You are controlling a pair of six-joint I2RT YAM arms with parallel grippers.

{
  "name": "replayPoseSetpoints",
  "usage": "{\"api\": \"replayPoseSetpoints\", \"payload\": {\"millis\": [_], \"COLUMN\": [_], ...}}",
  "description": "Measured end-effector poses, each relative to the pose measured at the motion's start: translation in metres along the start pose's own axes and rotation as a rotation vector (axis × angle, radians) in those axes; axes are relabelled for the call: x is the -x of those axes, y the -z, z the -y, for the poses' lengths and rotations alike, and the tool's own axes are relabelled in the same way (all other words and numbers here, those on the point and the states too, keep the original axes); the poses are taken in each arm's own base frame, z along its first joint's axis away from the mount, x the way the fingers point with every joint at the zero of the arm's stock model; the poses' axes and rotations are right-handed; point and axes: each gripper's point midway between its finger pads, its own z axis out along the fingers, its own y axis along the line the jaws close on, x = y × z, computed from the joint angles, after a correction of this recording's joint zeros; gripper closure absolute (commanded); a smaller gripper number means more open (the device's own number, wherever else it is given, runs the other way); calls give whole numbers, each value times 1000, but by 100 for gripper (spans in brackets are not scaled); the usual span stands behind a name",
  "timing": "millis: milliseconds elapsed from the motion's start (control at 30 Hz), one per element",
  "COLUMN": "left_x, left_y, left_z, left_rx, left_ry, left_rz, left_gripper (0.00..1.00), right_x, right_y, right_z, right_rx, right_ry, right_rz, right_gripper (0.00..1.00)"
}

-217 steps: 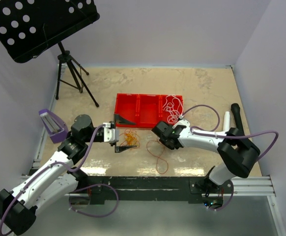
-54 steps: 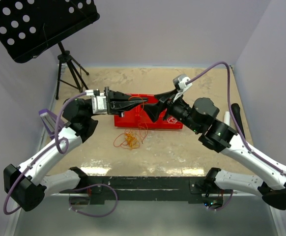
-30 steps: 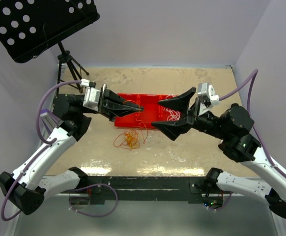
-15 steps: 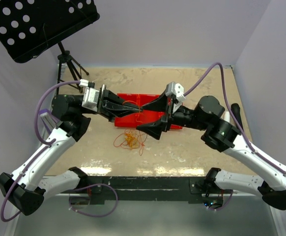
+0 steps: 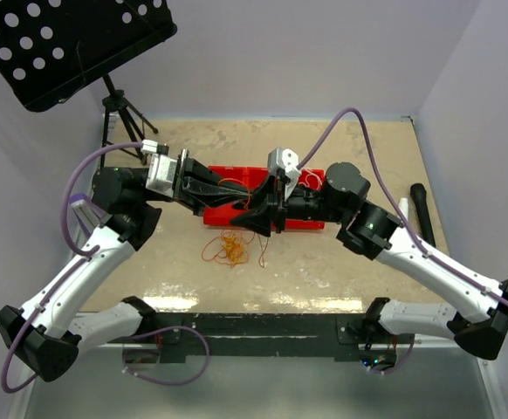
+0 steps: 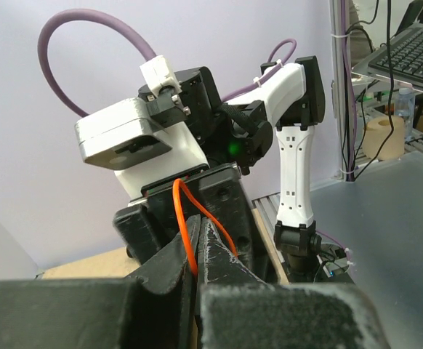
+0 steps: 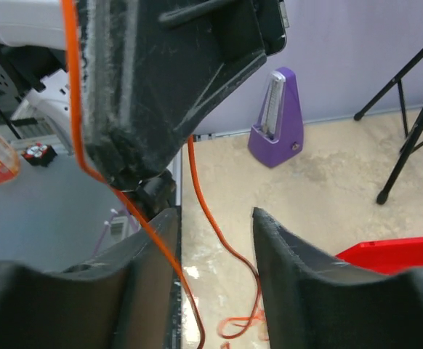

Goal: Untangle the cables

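My left gripper [image 5: 236, 186] is raised over the red tray [image 5: 215, 215], shut on a strand of an orange cable [image 6: 184, 218]. In the left wrist view the left gripper [image 6: 197, 222] pinches that strand between its tips. The strand hangs down to an orange tangle [image 5: 232, 249] on the table, with a red loop [image 5: 208, 254] beside it. My right gripper [image 5: 252, 209] faces the left one closely. In the right wrist view the right gripper [image 7: 215, 218] stands open, with the orange strands [image 7: 219, 240] running between its fingers. A white cable [image 5: 307, 181] lies in the tray's right compartment.
A purple metronome [image 7: 277, 123] stands at the table's left edge. A music stand [image 5: 71, 44] on a tripod [image 5: 127, 131] is at the back left. A black object [image 5: 420, 209] and a white one [image 5: 402, 209] lie at the right.
My right gripper has swung left to the left gripper, and its jaws are closing around the hanging orange strands. The left gripper has shut on a strand and risen.
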Motion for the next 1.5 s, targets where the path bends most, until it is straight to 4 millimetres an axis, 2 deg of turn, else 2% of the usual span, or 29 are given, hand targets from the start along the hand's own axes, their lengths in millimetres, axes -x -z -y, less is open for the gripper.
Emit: {"api": "replayPoseSetpoints", "payload": {"millis": [67, 100, 267, 300, 433, 467, 500, 567, 667, 733, 900, 1000, 1133, 1233, 1367, 1500], "left_x": [0, 0, 1, 1, 0, 1, 1, 1, 0, 0, -8, -20, -46, -55, -57, -68], "left_y": [0, 0, 0, 0, 2, 4, 5, 8, 13, 17, 39, 55, 76, 84, 90, 95], "left_z": [0, 0, 0, 0, -2, -2, -3, -4, -8, -13, -21, -22, -21, -22, -26, -26], "left_rx": [0, 0, 2, 5, 31, 41, 53, 86, 151, 203, 379, 480, 577, 616, 653, 675], "left_ry": [0, 0, -3, -4, -36, -48, -58, -70, -68, -74, -72, -57, -26, -10, -15, -2], "left_rz": [0, 0, 1, 1, -6, -11, -17, -28, -46, -56, -91, -114, -163, -187, -195, -209], "left_gripper": [100, 100, 100, 97, 29, 18, 11, 4, 2, 0, 0, 0, 0, 0, 0, 0], "right_x": [1, 2, 11, 16, 44, 54, 65, 85, 105, 107, 86, 70, 46, 26, 7, 3], "right_y": [0, 1, 8, 12, 31, 36, 41, 48, 55, 56, 48, 40, 31, 29, 32, 42], "right_z": [1, 1, 8, 10, 13, 16, 20, 30, 48, 64, 107, 136, 172, 194, 215, 228], "right_rx": [-5, -9, -77, -102, -194, -231, -270, -349, -462, -543, -714, -821, -961, -1050, -1144, -1213], "right_ry": [4, 9, 31, 39, 75, 83, 91, 106, 114, 111, 91, 85, 91, 94, 97, 92], "right_rz": [3, 5, 31, 46, 116, 137, 160, 201, 242, 246, 199, 171, 131, 92, 51, 53], "right_gripper": [94, 100, 100, 100, 100, 100, 100, 100, 100, 100, 100, 100, 100, 100, 100, 100]}}
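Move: The orange cable to be taken over runs between the right hand's half-closed fingers, within about 1 cm of its hand point. From the left hand, whose shut fingers still hold it higher up, that stretch hangs about 7 cm below and 1 cm back. The red tray's middle is some 23 cm ahead of the right hand, 6 cm to its right and 39 cm down; the yellow-orange tangle lies 6 cm ahead, 5 cm left and 41 cm down. The orange cable is pinched as the right fingers finish closing; the left hand then opens wide, lets go and backs off down, left and forward, about 12 cm in all. The right hand carries the cable right and up about 10 cm, then sweeps forward some 22 cm over the red tray while sinking again, turning about 70 degrees clockwise until its fingers point forward. ##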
